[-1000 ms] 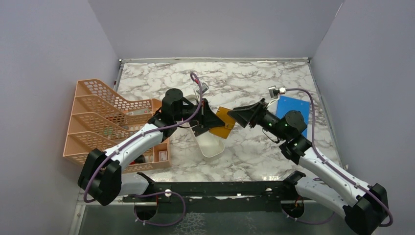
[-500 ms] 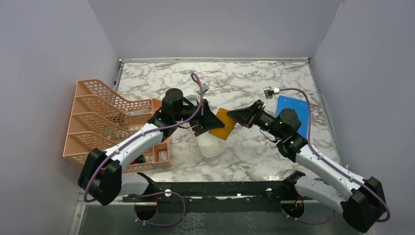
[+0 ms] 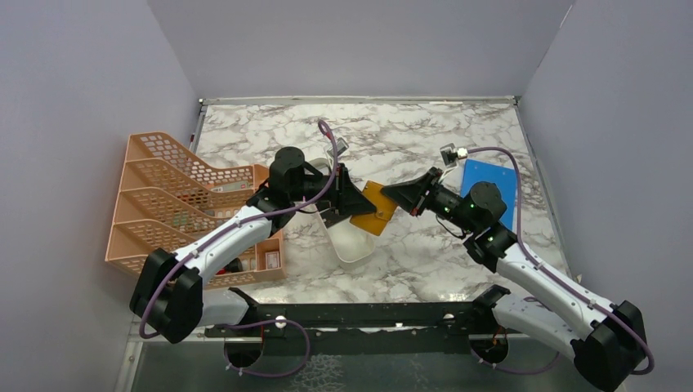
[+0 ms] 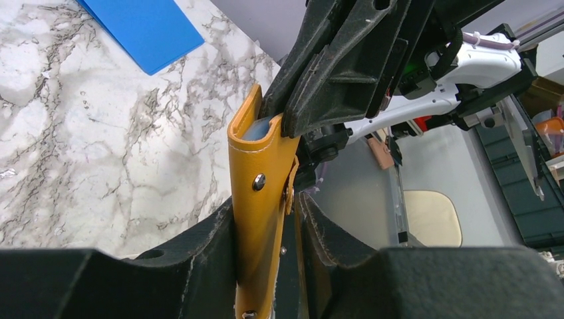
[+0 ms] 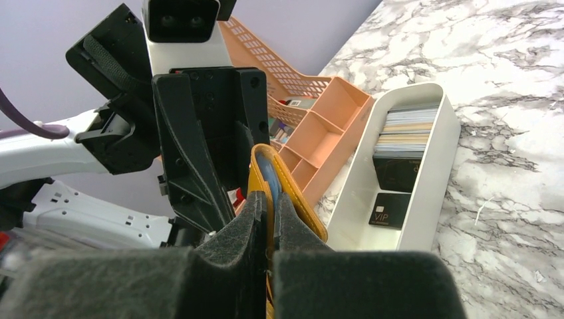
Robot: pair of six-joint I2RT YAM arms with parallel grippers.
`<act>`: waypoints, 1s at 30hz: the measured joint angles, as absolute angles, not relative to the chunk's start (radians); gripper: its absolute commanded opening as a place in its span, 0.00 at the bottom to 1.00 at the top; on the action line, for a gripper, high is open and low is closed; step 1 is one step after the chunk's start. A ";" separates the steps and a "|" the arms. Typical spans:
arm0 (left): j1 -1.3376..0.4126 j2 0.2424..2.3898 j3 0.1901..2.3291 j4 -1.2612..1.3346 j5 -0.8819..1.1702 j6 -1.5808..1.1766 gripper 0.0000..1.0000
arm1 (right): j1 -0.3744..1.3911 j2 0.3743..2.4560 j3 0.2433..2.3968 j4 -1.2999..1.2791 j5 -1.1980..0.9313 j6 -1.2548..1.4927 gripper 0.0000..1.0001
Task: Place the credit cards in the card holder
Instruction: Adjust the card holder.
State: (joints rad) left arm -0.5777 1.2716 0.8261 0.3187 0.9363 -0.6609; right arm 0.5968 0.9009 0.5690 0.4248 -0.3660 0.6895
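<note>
The orange-tan card holder (image 3: 372,209) hangs in the air between my two arms, above the table's middle. My right gripper (image 3: 393,194) is shut on one leaf of the card holder (image 5: 300,211); its other leaf lies outside the right finger. My left gripper (image 3: 355,204) stands open around the opposite edge. In the left wrist view the card holder (image 4: 263,199) leans on the left finger, with a gap to the right finger. The credit cards (image 5: 404,133) are stacked in the white tray (image 5: 432,193), with black ones lying flat in front.
The white tray (image 3: 351,242) lies under the left gripper. A peach mesh file rack (image 3: 176,204) fills the left side. A bright blue sheet (image 3: 489,186) lies flat at the right, behind the right arm. Grey walls enclose the table on three sides.
My right gripper has moved in slightly and shut on the card holder's leaf. My left gripper's jaws have loosened around the holder. The holder has barely moved.
</note>
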 measured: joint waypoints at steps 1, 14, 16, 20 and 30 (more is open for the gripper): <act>-0.577 1.271 0.826 0.321 0.936 -0.662 0.38 | 0.597 0.901 0.570 0.424 -0.373 0.686 0.01; -0.562 1.261 0.822 0.348 0.936 -0.678 0.22 | 0.596 0.901 0.579 0.409 -0.399 0.649 0.01; -0.562 1.261 0.820 0.351 0.937 -0.681 0.07 | 0.596 0.901 0.581 0.408 -0.403 0.646 0.01; -0.558 1.258 0.818 0.358 0.942 -0.688 0.00 | 0.596 0.901 0.585 0.397 -0.405 0.635 0.30; -0.542 1.258 0.814 0.358 0.830 -0.696 0.00 | 0.596 0.915 0.795 0.011 -0.223 0.602 0.45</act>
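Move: The card holder is up in the air between the two hands. Its middle lies about 2 cm right of the left hand, level with it in the forward direction and in height, between that hand's open fingers; from the closed right hand it lies about 4 cm back, 3 cm left and 1 cm lower. The white card tray is on the table 8 cm left of the left hand, 3 cm ahead and some 22 cm below. The blue folder lies about 30 cm right of the right hand, 5 cm ahead and 26 cm below. The left fingers close on the card holder's left part while the right hand, almost still, keeps its pinch on the far right corner; then the right fingers open about halfway and let go. The left hand carries the card holder about 3 cm forward, turning it a little counter-clockwise, as the right hand shifts nearly 3 cm forward and to the right, turning some 15 degrees. ##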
